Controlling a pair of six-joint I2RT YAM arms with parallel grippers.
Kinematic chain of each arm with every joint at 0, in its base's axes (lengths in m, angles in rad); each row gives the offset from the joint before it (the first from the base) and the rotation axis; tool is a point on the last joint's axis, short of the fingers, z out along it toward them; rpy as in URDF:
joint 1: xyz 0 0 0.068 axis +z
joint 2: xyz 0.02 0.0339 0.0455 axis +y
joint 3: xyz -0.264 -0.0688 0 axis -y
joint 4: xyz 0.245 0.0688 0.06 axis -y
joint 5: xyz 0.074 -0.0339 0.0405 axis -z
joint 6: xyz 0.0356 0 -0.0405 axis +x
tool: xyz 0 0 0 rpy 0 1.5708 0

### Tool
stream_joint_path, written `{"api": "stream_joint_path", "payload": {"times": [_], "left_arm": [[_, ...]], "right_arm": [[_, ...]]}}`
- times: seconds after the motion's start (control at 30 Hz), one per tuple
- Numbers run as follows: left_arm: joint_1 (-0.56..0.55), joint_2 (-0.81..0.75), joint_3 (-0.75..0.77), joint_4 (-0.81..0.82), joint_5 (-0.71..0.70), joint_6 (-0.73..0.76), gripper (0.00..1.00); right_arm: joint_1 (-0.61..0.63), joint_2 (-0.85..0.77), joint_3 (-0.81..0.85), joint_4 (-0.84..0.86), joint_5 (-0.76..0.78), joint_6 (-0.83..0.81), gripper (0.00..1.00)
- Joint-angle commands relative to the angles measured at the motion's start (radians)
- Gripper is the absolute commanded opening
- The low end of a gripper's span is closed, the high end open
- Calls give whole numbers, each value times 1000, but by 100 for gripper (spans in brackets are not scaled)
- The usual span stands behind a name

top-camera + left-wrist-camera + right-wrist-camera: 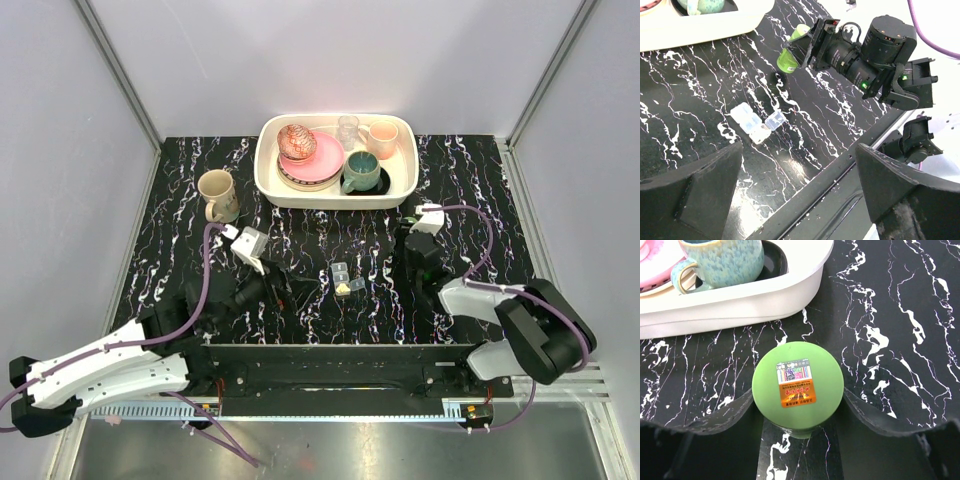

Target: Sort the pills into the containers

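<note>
The containers [345,278] [752,122], a short strip of clear square compartments, lie mid-table with one small clear piece [775,120] beside them. The pills [343,288] show as a yellowish cluster at the strip's near end. My left gripper [300,288] [797,200] is open just left of the strip, nothing between its fingers [690,195]. My right gripper [418,262] [797,399] is shut on a small green bottle [797,385] [788,60], held tilted above the table to the right of the strip, its flat stickered face towards the wrist camera.
A white tray [335,200] [740,305] at the back holds a pink plate, a teal mug [362,172] [720,260], a glass and a pink cup. A beige mug [217,195] stands back left. A black rail [840,190] runs along the near edge.
</note>
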Motion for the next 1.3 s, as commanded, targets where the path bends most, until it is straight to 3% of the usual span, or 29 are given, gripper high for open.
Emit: {"api": "stream_joint_path", "payload": {"times": [0.0, 0.13, 0.47, 0.9, 1.03, 1.27], "left_arm": [[0, -16, -11, 40, 23, -15, 99], [0, -19, 0, 29, 20, -15, 99], [0, -21, 2, 23, 26, -18, 99], [0, -45, -14, 25, 23, -21, 99], [0, -64, -24, 23, 12, -21, 99], [0, -61, -26, 13, -5, -43, 99]], "right_arm": [[-7, 63, 4, 229, 58, -47, 7], [-7, 111, 5, 244, 51, -57, 30], [-7, 91, 10, 171, 7, -40, 59], [-5, 57, 67, 4, -37, -14, 83], [-5, -48, 109, -78, -21, -37, 90], [-5, -226, 227, -321, -27, -61, 91]]}}
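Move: The right gripper holds the green pill bottle upright; its place is the bare tabletop almost directly below, about 9 cm under the hand point and 1 cm farther out. The pill case lies some 14 cm to this hand's left and 6 cm back, on the table. The teal mug in the tray stands about 9 cm left and 20 cm ahead. From the left gripper, the bottle's spot is roughly 20 cm ahead, 25 cm right and 25 cm below. Ease the right gripper down about 2 cm and a touch forward to stand the green bottle on the tabletop. Hold there briefly, then open the fingers from a bit over half to nearly wide so both come off the bottle's sides, and lift straight up about 8 cm clear of its lid. ##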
